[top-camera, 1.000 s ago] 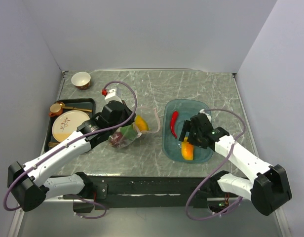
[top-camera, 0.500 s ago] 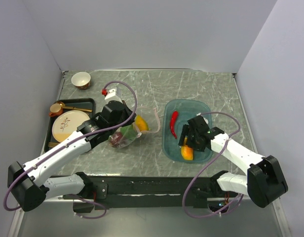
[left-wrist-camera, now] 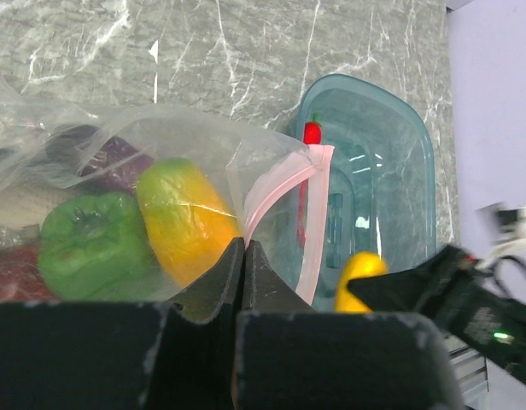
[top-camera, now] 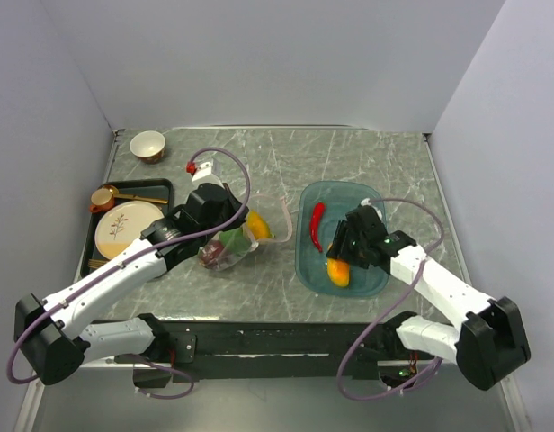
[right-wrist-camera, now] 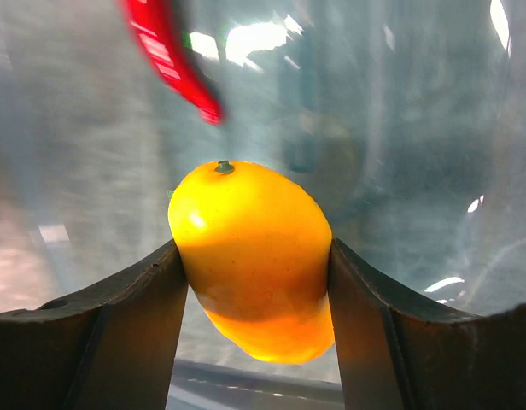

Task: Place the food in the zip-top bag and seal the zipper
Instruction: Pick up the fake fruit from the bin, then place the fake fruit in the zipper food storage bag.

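My left gripper is shut on the near edge of the clear zip-top bag and holds its mouth open; it also shows in the top view. The pale pink zipper curves along the mouth. Inside lie a green pepper, an orange-yellow mango, a purple eggplant and a dark red apple. My right gripper is shut on a second mango in the teal tray; this mango shows in the top view. A red chili lies in the tray.
A black tray at the left holds a patterned cream plate and a small copper pot. A white bowl stands at the back left corner. Grey walls close the table on three sides.
My right gripper has closed on the mango in the teal tray. The left gripper and the bag have not moved.
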{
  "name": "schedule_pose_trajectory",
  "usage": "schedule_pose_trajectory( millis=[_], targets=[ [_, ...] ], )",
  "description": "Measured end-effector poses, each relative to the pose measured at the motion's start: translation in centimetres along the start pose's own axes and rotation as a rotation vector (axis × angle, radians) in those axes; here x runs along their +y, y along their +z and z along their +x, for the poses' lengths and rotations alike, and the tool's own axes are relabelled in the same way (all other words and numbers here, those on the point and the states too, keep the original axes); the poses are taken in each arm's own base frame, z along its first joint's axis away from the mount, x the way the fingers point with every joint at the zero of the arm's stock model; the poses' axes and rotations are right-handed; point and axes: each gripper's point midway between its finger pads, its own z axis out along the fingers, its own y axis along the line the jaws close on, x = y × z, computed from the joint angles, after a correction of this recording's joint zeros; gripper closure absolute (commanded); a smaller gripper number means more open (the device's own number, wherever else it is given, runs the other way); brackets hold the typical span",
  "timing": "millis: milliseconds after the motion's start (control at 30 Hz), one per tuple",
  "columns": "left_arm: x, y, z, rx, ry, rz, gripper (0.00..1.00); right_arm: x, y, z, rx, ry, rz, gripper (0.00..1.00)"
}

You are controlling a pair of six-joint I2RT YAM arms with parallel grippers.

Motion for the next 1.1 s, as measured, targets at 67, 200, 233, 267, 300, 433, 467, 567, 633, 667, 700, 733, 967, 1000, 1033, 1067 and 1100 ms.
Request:
schedule_pose_trajectory(
  millis=[67, 200, 233, 267, 300, 433, 467, 567, 633, 667, 700, 733, 967, 1000, 1033, 1067, 1100],
  targets=[
    [0.0, 0.1, 0.1, 0.004, 0.001, 0.000, 0.99, 1.3, -1.2, -1.6, -0.049, 0.005, -0.043, 0.91],
    [-0.1, 0.1, 0.3, 0.014, 0.002, 0.003, 0.99, 4.4, -4.2, -5.2, -0.164, 0.015, -0.155, 0.92],
    [-0.1, 0.1, 0.4, 0.017, 0.002, 0.006, 0.99, 5.2, -4.9, -6.1, -0.190, 0.018, -0.186, 0.93],
    [-0.1, 0.2, 0.4, 0.020, 0.003, 0.006, 0.99, 5.9, -5.4, -6.6, -0.205, 0.019, -0.212, 0.93],
    [-0.1, 0.2, 0.5, 0.023, 0.003, 0.008, 0.99, 6.6, -5.8, -7.1, -0.218, 0.020, -0.240, 0.93],
    [-0.2, 0.4, 1.1, 0.046, 0.007, 0.014, 0.99, 9.7, -7.4, -8.6, -0.243, 0.014, -0.372, 0.94],
    [-0.2, 0.5, 1.2, 0.052, 0.009, 0.015, 0.99, 10.4, -7.7, -8.9, -0.246, 0.012, -0.399, 0.94],
    [-0.3, 0.7, 1.7, 0.074, 0.014, 0.019, 0.99, 12.4, -8.2, -10.0, -0.255, 0.003, -0.465, 0.95],
    [-0.4, 0.8, 2.0, 0.085, 0.019, 0.024, 0.99, 13.6, -8.3, -10.4, -0.248, -0.003, -0.504, 0.95],
    [-0.4, 0.8, 2.0, 0.087, 0.020, 0.025, 0.99, 14.1, -8.3, -10.5, -0.242, -0.008, -0.519, 0.95],
    [-0.4, 0.8, 2.1, 0.091, 0.020, 0.028, 0.99, 14.7, -8.3, -10.5, -0.235, -0.013, -0.534, 0.95],
    [-0.4, 0.8, 2.1, 0.092, 0.021, 0.029, 0.99, 15.2, -8.2, -10.5, -0.227, -0.019, -0.546, 0.95],
    [-0.7, 0.8, 2.2, 0.097, 0.021, 0.040, 0.99, 18.5, -7.1, -7.6, -0.124, -0.091, -0.617, 0.95],
    [-0.8, 0.7, 2.1, 0.097, 0.021, 0.042, 0.99, 18.8, -6.8, -7.0, -0.102, -0.101, -0.620, 0.95],
    [-0.8, 0.7, 2.1, 0.097, 0.024, 0.044, 0.99, 19.0, -6.4, -6.4, -0.080, -0.111, -0.621, 0.95],
    [-0.9, 0.7, 2.0, 0.096, 0.026, 0.047, 0.99, 19.2, -6.0, -5.8, -0.061, -0.121, -0.619, 0.95],
    [-1.1, 0.7, 1.9, 0.094, 0.026, 0.050, 0.99, 19.3, -5.6, -5.3, -0.043, -0.129, -0.616, 0.95]
  ],
)
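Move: The mango, already gripped in the right hand low in the bin, is bound for the bag's open mouth, about 18 cm to that hand's left, 7 cm ahead and some 4 cm higher. On the way the bin's left wall stands roughly 11 cm left and 4 ahead, slightly lower; the red chili lies 9 cm ahead, 6 left, about 5 below. From the left hand, pinching the bag's edge, the mouth's middle is some 6 cm right, 2 ahead, 8 below. The mango is carried up out of the bin by the right hand, rising about 16 cm while moving forward and increasingly left, then on left over the bin's left wall to the bag's mouth, sinking a few centimetres and easing back at the end. The grip holds as the wrist swings the fingers round to the left, some 35 degrees. The left hand, still pinching the bag's edge, shifts about 2 cm right and dips slightly. ##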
